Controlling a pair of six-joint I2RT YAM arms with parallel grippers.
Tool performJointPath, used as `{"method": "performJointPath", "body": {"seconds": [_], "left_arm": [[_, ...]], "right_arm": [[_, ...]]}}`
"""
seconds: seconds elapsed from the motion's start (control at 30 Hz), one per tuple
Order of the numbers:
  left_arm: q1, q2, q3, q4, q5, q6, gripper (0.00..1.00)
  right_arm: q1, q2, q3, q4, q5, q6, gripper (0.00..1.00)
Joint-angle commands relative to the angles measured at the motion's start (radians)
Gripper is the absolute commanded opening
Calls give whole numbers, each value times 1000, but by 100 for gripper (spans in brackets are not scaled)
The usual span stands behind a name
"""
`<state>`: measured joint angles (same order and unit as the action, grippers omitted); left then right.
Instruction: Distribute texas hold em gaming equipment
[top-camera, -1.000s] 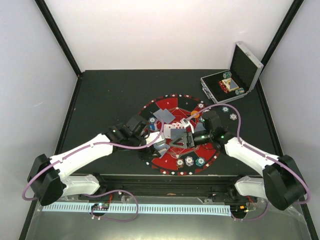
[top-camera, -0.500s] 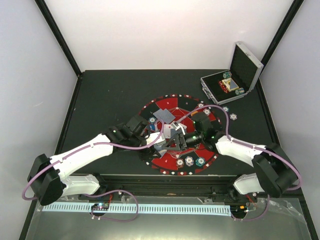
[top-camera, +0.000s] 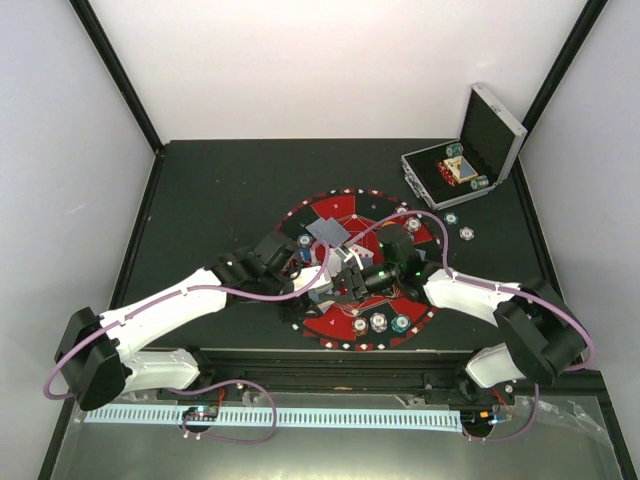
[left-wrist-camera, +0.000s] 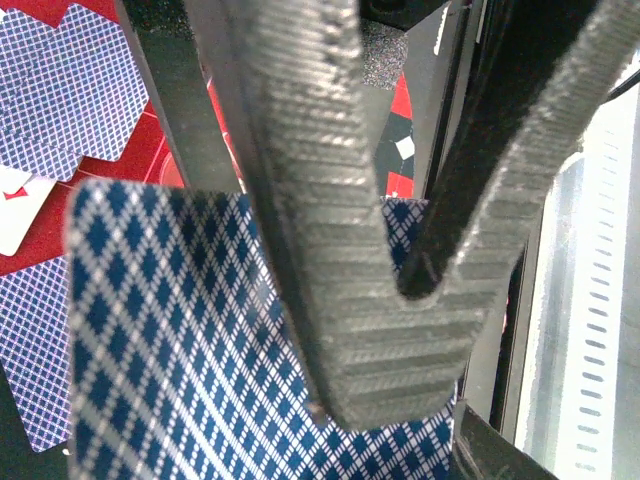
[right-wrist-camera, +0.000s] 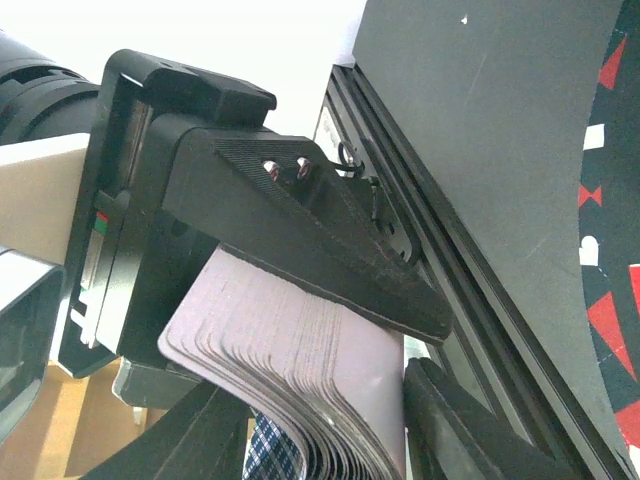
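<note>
My left gripper is shut on a deck of playing cards with blue diamond backs, held above the mat's middle. In the right wrist view the deck is bent under the left gripper's black finger. My right gripper faces it from the right, its jaws apart on either side of the deck's free end, one finger close to the outermost card. Loose cards lie on the mat. White-grey chips and a teal chip sit at the mat's near rim.
The round red-and-black mat fills the table's centre. The silver case stands open at the back right with chips inside, and two more chips lie on the table near it. A face-up card lies beside the face-down ones.
My right arm has swung left across the mat to the deck, and its jaws have narrowed around the cards' end. The left arm has stayed put with the deck.
</note>
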<state>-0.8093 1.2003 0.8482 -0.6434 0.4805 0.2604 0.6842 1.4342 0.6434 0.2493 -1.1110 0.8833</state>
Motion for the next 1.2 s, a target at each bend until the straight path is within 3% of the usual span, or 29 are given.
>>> {"method": "performJointPath", "body": {"seconds": [0.0,0.1,0.3,0.37,0.43,0.57,0.6,0.83,0.93,1.07,1.17], "left_arm": [[-17,-10,32,6,12,28,36],[-23,-11,31,5,6,29,36],[-36,-14,30,5,-2,33,36],[-40,-16,30,6,-8,33,41],[-42,-17,28,7,-16,32,52],[-45,-27,41,-3,-62,27,96],[-45,-35,49,-8,-86,21,98],[-44,-230,25,67,-303,-16,99],[-31,-364,-13,153,-401,-39,99],[35,-498,-59,253,-432,-64,99],[82,-523,-72,263,-471,-67,99]], "right_arm": [[10,13,18,33,-28,22,41],[12,15,18,33,-26,25,33],[16,10,18,42,-19,38,7],[17,7,18,44,-17,38,1],[18,1,15,48,-14,37,1],[17,-35,5,45,22,31,1],[16,-49,4,39,38,25,1],[-55,-191,-9,-160,240,-72,1],[-197,-281,-62,-237,317,-90,1],[-385,-418,-101,-354,424,-143,1],[-509,-487,-137,-412,486,-150,1]]}}
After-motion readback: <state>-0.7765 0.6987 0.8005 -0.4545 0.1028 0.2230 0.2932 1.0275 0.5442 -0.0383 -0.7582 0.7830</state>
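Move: The card deck sits between the two grippers. Its middle is about 2 cm right of the left hand, which holds it, and 2 cm lower; from the right hand it is about 2 cm left and 1 cm lower. Some 12 cm below the right hand, the face-up cards lie 6 cm ahead and 2 cm right, the middle face-down pair 3 cm ahead and 7 cm right, and the near face-down pair 4 cm back and 4 cm left. The right fingers close onto the deck's faces while the left still holds it. The left then opens wide, lets go and climbs about 14 cm, drifting left and a little forward as its wrist tips up. The right keeps its pinch and swings the deck some 13 cm right and 10 cm forward, turning clockwise almost 40 degrees. ##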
